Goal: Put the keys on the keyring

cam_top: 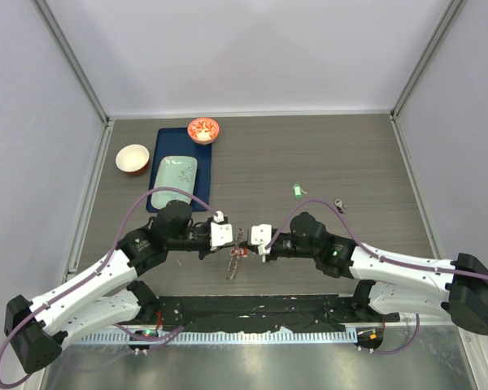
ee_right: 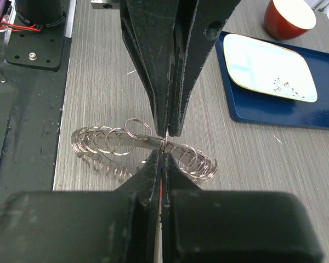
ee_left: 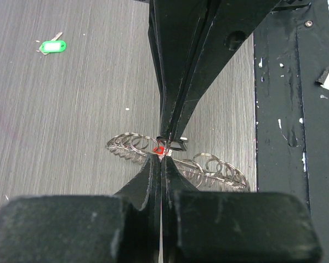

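The keyring (cam_top: 236,262) is a silvery band strung with many small wire rings; it is held well above the table between both arms. My left gripper (ee_left: 162,156) is shut, its tips pinching the keyring (ee_left: 208,169) at its middle. My right gripper (ee_right: 163,152) meets it tip to tip and is shut on the red key (ee_left: 158,149), a red sliver showing between its fingers. The keyring (ee_right: 104,141) curves to both sides of the tips. A green key (cam_top: 295,190) and a dark key (cam_top: 339,204) lie on the table beyond the right arm.
A blue tray (cam_top: 205,166) with a pale green plate (cam_top: 173,175) lies at the back left. A red bowl (cam_top: 203,129) stands at its far end and a brown-and-white bowl (cam_top: 132,159) to its left. A black base plate (cam_top: 252,313) runs along the near edge.
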Controlling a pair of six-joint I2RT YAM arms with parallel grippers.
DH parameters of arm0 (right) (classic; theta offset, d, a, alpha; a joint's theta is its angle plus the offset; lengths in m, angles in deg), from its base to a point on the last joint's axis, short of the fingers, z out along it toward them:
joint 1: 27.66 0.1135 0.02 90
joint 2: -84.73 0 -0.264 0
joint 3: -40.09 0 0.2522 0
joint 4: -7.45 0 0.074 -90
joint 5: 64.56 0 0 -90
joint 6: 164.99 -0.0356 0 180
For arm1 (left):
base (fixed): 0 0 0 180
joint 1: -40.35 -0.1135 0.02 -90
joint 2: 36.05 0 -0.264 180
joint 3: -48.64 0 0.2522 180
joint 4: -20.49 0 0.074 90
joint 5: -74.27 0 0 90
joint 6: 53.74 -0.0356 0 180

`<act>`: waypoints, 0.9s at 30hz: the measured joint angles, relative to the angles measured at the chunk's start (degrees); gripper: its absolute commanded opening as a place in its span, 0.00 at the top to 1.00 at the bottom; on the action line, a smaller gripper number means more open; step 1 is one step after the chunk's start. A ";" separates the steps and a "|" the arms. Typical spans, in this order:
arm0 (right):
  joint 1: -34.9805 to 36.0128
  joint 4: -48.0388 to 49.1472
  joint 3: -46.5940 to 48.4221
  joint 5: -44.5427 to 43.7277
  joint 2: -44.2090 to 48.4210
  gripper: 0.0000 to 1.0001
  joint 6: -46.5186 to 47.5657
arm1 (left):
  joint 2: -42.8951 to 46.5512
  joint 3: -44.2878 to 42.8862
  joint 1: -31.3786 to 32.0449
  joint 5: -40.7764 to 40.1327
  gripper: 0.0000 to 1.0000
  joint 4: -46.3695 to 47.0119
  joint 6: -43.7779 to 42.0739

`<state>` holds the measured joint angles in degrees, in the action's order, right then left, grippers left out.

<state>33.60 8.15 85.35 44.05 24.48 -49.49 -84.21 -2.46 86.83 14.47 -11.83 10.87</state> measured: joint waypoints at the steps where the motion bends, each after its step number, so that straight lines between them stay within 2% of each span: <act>1: 0.00 0.00 -0.02 -0.11 0.13 0.99 -0.24 | -0.02 -0.04 0.09 -0.11 1.00 -0.02 0.00; 13: 0.00 0.31 -0.02 -0.48 0.11 0.96 -3.21 | -0.61 -0.81 0.57 -1.03 1.00 -0.63 0.81; 20: 0.02 2.01 0.00 -0.42 0.13 0.77 -4.13 | 1.16 -0.79 0.59 -1.75 1.00 -0.81 1.07; 25: 0.04 2.32 0.02 0.04 0.55 0.71 -4.70 | 1.18 -0.76 0.68 -2.16 1.00 -0.74 1.18; 27: 0.11 2.62 0.11 0.42 0.87 0.65 -4.74 | 1.18 -0.76 0.72 -2.25 1.00 -0.61 1.20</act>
<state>33.71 10.77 85.46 44.47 25.35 -54.23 -83.03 -3.23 87.55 12.22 -12.45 12.07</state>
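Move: The two grippers meet tip to tip: the right still pinches the black-fobbed key, the left the top of the keyring. The keyring's middle hangs about 5 cm below the right hand, 2 cm to its left and 1 cm back; it is also 5 cm under the left hand. The red-tagged key hangs roughly 6 cm below the right hand, straight under it. The green-tagged key lies on the table, some 21 cm ahead of the right hand, 16 cm to its right and 15 cm lower. Almost in place at first, the right hand only tips by some 3 degrees while both grippers keep their pinch at the top of the keyring. The right fingers then open to about a quarter, letting go of the black-fobbed key, and the hand rises about 1.5 cm. The left hand stays shut on the keyring and lifts it nearly 1 cm. ##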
